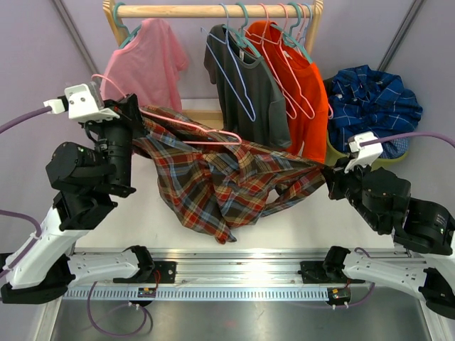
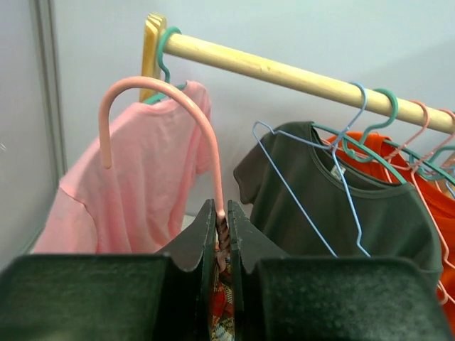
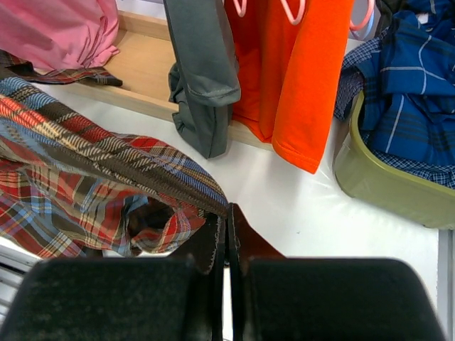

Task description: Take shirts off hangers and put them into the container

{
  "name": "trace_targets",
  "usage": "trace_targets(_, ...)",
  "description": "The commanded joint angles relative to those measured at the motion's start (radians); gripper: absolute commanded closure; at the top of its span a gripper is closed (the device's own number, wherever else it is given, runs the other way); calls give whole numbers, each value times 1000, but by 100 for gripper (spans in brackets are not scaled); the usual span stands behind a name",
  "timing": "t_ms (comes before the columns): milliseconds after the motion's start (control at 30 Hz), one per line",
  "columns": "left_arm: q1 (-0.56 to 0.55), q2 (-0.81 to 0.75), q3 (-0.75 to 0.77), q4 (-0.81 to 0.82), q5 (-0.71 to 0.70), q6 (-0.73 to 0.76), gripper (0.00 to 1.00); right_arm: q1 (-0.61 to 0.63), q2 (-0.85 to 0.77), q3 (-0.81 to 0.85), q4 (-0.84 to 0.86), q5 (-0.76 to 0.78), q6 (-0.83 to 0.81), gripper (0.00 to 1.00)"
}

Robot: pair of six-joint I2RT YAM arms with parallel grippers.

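Observation:
A red-brown-green plaid shirt [image 1: 227, 185] hangs stretched between my two grippers above the table, still on a pink hanger [image 1: 213, 135]. My left gripper [image 1: 138, 117] [image 2: 222, 213] is shut on the hanger's twisted neck, and the pink hook [image 2: 170, 99] curves up from the jaws. Plaid cloth shows between the fingers below the neck. My right gripper [image 1: 328, 177] [image 3: 227, 217] is shut on the shirt's [image 3: 85, 163] right edge. The olive container [image 1: 387, 162] [image 3: 384, 188] stands at the far right with a dark blue plaid shirt [image 1: 373, 99] in it.
On the wooden rail [image 1: 213, 11] hang a pink shirt [image 1: 149, 64], a dark grey shirt [image 1: 249, 92] and an orange shirt [image 1: 306, 106], with several bare hangers [image 1: 238, 78] in front of them. The rack's wooden base [image 3: 142, 71] lies behind the plaid shirt.

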Motion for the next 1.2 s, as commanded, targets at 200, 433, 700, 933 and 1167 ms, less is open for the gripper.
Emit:
trace_targets(200,16,8,-21,-308,411,-501,100,-5,1,-82,84,-139,-34,100)
trace_targets(433,16,-56,-204,-181,666,-665,100,-4,63,-107,156,-291,-52,100)
trace_targets(700,16,-72,-316,-133,741,-710,100,-5,133,-77,155,-470,-46,46)
trace_targets(933,16,33,-288,-231,660,-583,100,-5,156,101,67,-538,-75,21)
trace_targets(1167,16,165,-179,-353,695,-526,100,-4,198,184,43,-586,-92,21)
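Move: The left hand holds the pink hanger by its neck, the right a corner of the plaid shirt stretched between them. The shirt's middle is roughly 19 cm right, 4 cm back and 22 cm below the left hand, and some 26 cm left of the right, 1 cm ahead and slightly lower. About 15 cm ahead of the left hand hang the pink shirt, 4 cm left, and the grey shirt, 22 cm right. The container is some 22 cm ahead and 16 cm right of the right hand, well below. Right and down together, some 20 cm each way, the left hand swings the hanger towards the right hand over the table, turning about 40 degrees clockwise and tipping down, with its hold on the neck kept. The right hand carries its pinched corner about 10 cm left and 5 cm down, then opens wide, lets go of the cloth and rises about 8 cm, drawing back slightly. ##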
